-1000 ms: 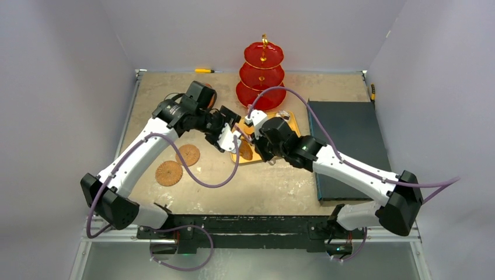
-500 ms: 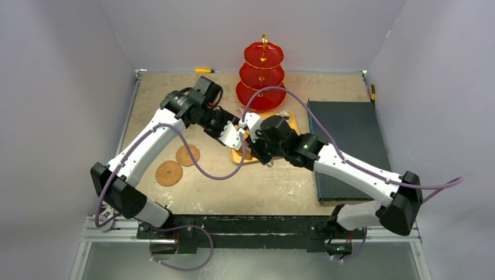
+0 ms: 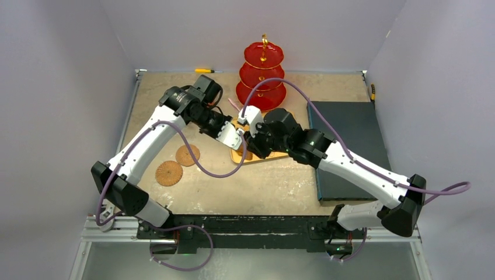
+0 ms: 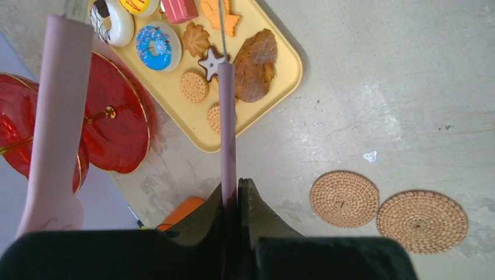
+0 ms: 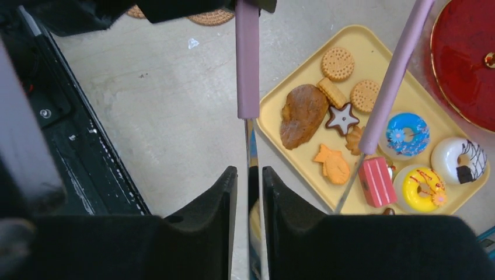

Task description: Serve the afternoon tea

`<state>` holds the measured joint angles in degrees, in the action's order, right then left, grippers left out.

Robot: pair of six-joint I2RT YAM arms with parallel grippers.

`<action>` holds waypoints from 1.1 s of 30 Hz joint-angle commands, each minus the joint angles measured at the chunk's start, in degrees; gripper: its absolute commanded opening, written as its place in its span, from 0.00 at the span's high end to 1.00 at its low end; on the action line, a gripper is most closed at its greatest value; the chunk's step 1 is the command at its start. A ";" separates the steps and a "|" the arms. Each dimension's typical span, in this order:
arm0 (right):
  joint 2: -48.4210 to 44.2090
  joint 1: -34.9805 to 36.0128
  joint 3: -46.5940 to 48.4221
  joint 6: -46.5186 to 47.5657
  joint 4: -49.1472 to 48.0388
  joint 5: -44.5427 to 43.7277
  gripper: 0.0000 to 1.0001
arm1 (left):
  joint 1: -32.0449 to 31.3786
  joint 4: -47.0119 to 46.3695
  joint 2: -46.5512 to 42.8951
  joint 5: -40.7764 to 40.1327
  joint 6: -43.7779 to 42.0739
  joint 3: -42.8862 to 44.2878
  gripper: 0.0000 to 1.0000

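Note:
A pair of metal tongs with pink sleeves (image 4: 226,128) hangs over the table beside the yellow tray (image 5: 297,164). My left gripper (image 4: 237,184) (image 3: 239,140) is shut on one pink sleeve. My right gripper (image 5: 250,170) (image 3: 249,147) stands slightly open around the bare metal strip of that same arm (image 5: 251,146), with a gap on one side. The tray holds toy pastries: a croissant (image 5: 303,114), a star (image 5: 341,118), a blue donut (image 5: 407,134), round biscuits (image 4: 193,86). The red three-tier stand (image 3: 262,76) is just behind it. Two brown coasters (image 4: 344,198) (image 4: 421,221) lie left. An orange mug (image 4: 181,211) peeks out under my left fingers.
A dark flat box (image 3: 350,146) fills the table's right side. A yellow-handled tool (image 3: 204,70) lies at the back edge. The black frame rail (image 5: 76,134) runs along the near edge. Purple cables arc over both arms.
My left gripper has closed on the pink sleeve. My right gripper's jaws have parted a little around the metal strip.

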<state>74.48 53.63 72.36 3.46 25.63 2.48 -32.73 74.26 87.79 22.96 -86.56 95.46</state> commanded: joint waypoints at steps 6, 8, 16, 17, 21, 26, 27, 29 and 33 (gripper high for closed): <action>-8.24 -1.32 4.62 -2.54 -11.88 -5.36 0.07 | 7.09 -15.28 -4.79 21.83 30.44 -7.14 1.00; -10.05 -2.77 5.37 -2.93 -13.95 -4.22 0.02 | 9.99 -19.47 -5.75 26.36 36.95 -9.82 1.00; -14.30 -12.82 6.12 -5.45 -15.39 3.14 0.02 | 12.42 -22.36 -9.82 34.53 45.15 -14.34 1.00; -15.26 -16.12 5.13 -6.13 -15.94 8.23 0.02 | 12.71 -22.97 -10.10 34.95 46.97 -14.61 1.00; -21.22 -27.96 -4.55 -13.13 -28.17 23.08 0.02 | 13.17 -21.00 -10.63 38.92 50.72 -14.43 1.00; -18.69 -30.23 -8.02 -14.78 -31.10 40.20 0.02 | 15.55 -18.71 -9.67 45.02 54.62 -11.71 1.00; -17.92 -30.43 -8.72 -14.76 -31.65 43.76 0.02 | 16.49 -18.88 -9.39 46.76 55.77 -11.56 1.00; -16.77 -30.76 -10.75 -14.78 -34.02 48.64 0.02 | 18.05 -19.15 -8.95 49.66 58.01 -11.44 1.00; -17.65 -30.97 -19.40 -14.97 -46.43 52.82 0.02 | 18.84 -19.24 -8.76 51.99 59.48 -11.28 1.00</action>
<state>57.98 23.16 59.68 -10.02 -6.79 44.27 -14.66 55.53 78.89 67.37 -30.59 81.93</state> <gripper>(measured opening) 0.977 0.060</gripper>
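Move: The tongs are strung between both grippers: the left holds one pink leg, with the tongs' middle about 5 cm to its right. The right is on the metal end, with that middle about 6 cm to its left and 4 cm ahead. The food tray lies some 22 cm below the left hand, 15 cm right and 6 cm ahead. From the left hand the cake stand is about 24 cm ahead and 14 cm right, the orange mug 20 cm ahead and 6 cm left. Open the right gripper wide to let go of the tongs' metal end, lift it about 19 cm while drawing it some 12 cm to the right and levelling its fingers, then ease it back left and down. Keep the left gripper shut on the pink leg, raise it roughly 6 cm and slightly back, and swing its fingers from steeply down to pointing right. ##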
